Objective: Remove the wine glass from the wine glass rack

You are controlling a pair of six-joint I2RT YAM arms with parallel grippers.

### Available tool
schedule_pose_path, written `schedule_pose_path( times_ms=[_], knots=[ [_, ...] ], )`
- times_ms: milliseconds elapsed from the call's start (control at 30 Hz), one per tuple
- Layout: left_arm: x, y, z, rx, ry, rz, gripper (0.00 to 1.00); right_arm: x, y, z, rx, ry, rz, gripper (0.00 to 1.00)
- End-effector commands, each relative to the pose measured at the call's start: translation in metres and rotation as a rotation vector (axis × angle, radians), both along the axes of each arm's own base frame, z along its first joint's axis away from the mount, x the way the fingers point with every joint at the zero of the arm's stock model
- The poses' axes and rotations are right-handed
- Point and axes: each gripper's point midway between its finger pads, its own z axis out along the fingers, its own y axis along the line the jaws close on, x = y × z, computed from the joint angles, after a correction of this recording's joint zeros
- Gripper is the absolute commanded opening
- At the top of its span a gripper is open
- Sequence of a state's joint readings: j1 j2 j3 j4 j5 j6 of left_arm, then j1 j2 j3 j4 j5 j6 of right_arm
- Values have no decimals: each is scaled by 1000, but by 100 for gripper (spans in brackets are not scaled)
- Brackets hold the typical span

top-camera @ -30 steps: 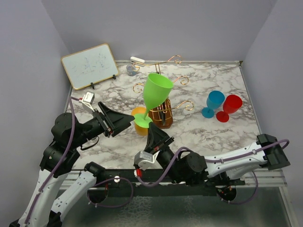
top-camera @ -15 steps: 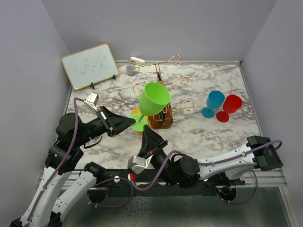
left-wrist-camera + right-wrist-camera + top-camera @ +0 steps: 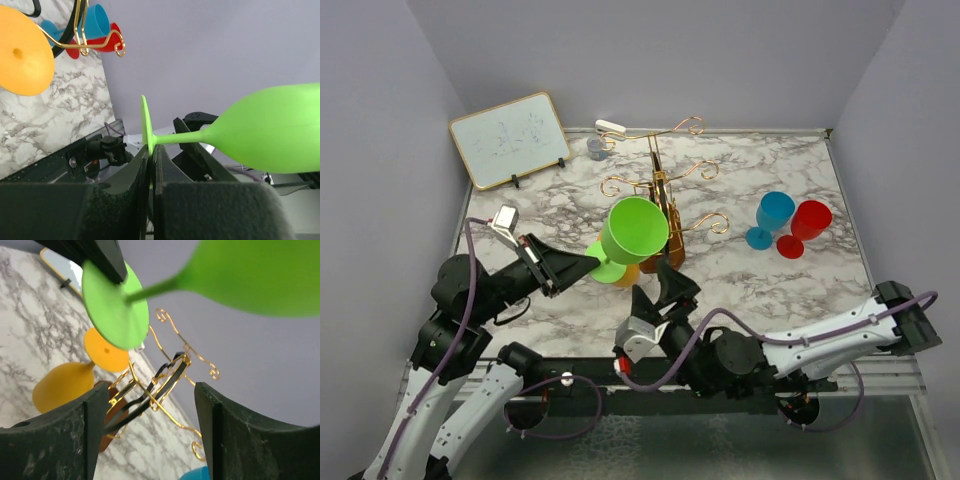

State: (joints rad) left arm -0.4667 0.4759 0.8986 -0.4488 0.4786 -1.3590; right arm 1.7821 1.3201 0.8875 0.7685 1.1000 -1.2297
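Note:
My left gripper [image 3: 582,264] is shut on the flat foot [image 3: 145,125] of a green wine glass [image 3: 634,230]. It holds the glass on its side in the air, just left of the gold wire rack [image 3: 665,200] and apart from its arms. In the left wrist view the jaws [image 3: 151,150] pinch the foot and the bowl [image 3: 280,130] points right. An orange glass [image 3: 62,382] hangs on the rack, mostly hidden under the green one from above. My right gripper [image 3: 665,288] is open and empty near the rack's wooden base, and the rack [image 3: 165,375] shows between its fingers [image 3: 152,405].
A blue glass [image 3: 773,215] and a red glass [image 3: 808,225] stand on the marble table at the right. A small whiteboard [image 3: 510,140] leans at the back left. A small grey and white object [image 3: 602,140] lies behind the rack.
My left gripper has carried the green glass down and to the left, away from the rack's arms, and it now covers the orange glass. My right gripper has shifted slightly right.

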Motion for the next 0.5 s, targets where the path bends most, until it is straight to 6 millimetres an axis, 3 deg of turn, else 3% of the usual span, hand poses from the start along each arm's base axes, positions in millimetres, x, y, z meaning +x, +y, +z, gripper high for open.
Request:
schedule_pose_path(
  times_ms=[0,167,233,300,367,467],
  knots=[
    [4,25,2,5,-38,164,0,-3,-34,-26,66,259,-59,70],
    [0,58,-3,22,-65,334,0,-10,-84,-69,110,561,-150,69],
    [-2,68,-9,35,-71,377,0,-8,-109,-78,137,645,-212,67],
    [-4,74,-19,58,-71,402,0,-9,-117,-72,157,682,-216,62],
    [-5,76,-29,92,-65,405,0,-10,-116,-57,216,721,-192,50],
    [-5,78,-41,143,-62,405,0,-2,-119,-15,376,769,-149,31]
  ],
)
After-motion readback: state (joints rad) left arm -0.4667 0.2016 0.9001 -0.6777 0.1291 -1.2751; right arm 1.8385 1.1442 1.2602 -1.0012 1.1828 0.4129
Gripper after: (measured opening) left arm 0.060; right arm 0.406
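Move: The green glass, cup up, is already pinched by its foot in the left fingers. The open marble left of the rack lies about 18 cm left of that hand, 10 farther out and 35 below; the hanging yellow glass some 7 ahead, 3 right and 17 lower, the rack roughly 18 ahead, 13 right. From the empty right hand the yellow glass is about 8 ahead, 5 left, 14 down, and the green glass's middle 1 ahead, 5 left, 10 up. The green glass rides left in the left hand, about 7 cm and level until a slight dip at the end, away from the rack, while the wrist swings some 20 degrees counter-clockwise and the pinch on the foot holds. The right hand, already clear, withdraws rightward and downward, tipping its fingers steeply toward the table and partly closing them late. ##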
